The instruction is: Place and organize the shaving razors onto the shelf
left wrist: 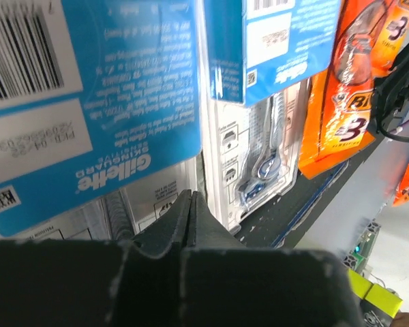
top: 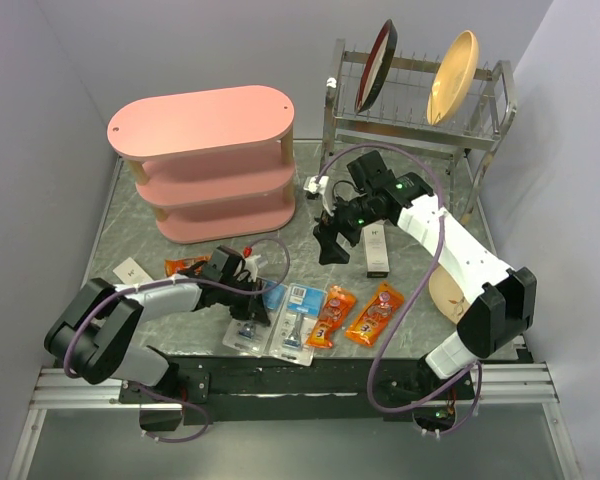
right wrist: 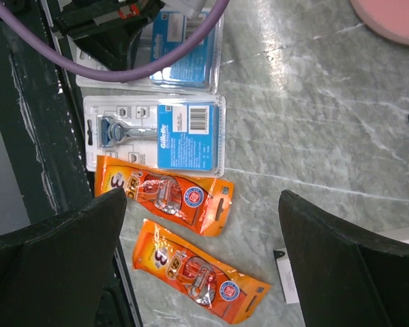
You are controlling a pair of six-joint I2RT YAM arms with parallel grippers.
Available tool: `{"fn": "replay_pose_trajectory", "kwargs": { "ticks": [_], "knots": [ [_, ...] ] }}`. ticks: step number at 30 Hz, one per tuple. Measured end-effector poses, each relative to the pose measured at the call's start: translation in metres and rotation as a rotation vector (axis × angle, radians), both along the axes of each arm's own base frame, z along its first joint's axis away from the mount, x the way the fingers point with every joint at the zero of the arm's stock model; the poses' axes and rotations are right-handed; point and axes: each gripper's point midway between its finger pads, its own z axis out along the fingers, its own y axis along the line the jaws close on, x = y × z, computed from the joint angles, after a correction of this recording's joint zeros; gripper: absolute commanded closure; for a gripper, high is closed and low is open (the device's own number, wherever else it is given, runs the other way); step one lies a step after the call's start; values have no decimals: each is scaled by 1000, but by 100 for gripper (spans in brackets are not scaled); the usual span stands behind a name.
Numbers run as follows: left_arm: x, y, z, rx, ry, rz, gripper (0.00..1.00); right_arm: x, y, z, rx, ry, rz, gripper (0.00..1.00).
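Two shaving razors in clear blister packs with blue cards lie side by side at the near middle of the table: the left pack (top: 246,335) (left wrist: 88,102) and the right pack (top: 298,322) (left wrist: 259,136) (right wrist: 157,133). My left gripper (top: 252,303) (left wrist: 191,197) is down over the left pack, its jaws pressed together on that pack's right edge. My right gripper (top: 332,243) (right wrist: 201,266) hangs wide open above the table near the orange packets, holding nothing. The pink three-tier shelf (top: 210,160) stands at the back left.
Two orange razor packets (top: 333,315) (top: 373,313) lie right of the blister packs; a third (top: 185,265) lies behind my left arm. A white-and-black box (top: 377,250) lies by the right gripper. A metal dish rack (top: 420,125) with plates stands back right.
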Motion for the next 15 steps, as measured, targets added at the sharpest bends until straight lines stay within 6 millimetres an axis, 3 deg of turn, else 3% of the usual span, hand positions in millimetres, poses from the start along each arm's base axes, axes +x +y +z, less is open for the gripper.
{"fn": "replay_pose_trajectory", "kwargs": {
  "ticks": [3, 4, 6, 7, 10, 15],
  "knots": [
    [5, -3, 4, -12, -24, -6, 98, -2, -1, -5, -4, 17, -8, 0],
    [7, -5, 6, -17, -31, -8, 88, -2, -1, -6, -5, 20, -12, 0],
    [17, -11, 15, -33, -63, -18, 82, -1, -1, -7, -7, 24, -21, 0],
    [24, -15, 22, -44, -85, -23, 68, 0, -2, -8, -11, 24, -30, 0],
    [42, -27, 42, -80, -158, -38, 47, 2, -7, -18, -41, 17, -37, 0],
    [59, -22, 60, -74, -232, -17, 25, -9, -32, -66, -171, -10, 54, 0]
  ]
}}
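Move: My left fingers are shut low at the seam between the two Gillette packs: the left pack's middle lies about 2 cm left, 1 cm back and just below, the right pack's some 8 cm right and 1 cm back. About 19 cm below my open right hand, the right orange bag lies 9 cm back and 9 cm right, the middle orange bag 10 cm back and 1 cm left, the white box 6 cm ahead and 10 cm right. With my left hand I come up off the seam without either pack, rising about 6 cm and going as far forward over the blue-card ends, drifting a little right; my shut fingers spread to well over half open on the way. My right hand, still wide open, sinks some 7 cm and slides 3 cm right towards the right orange bag, its fingers tipping about 10 degrees more steeply down. ##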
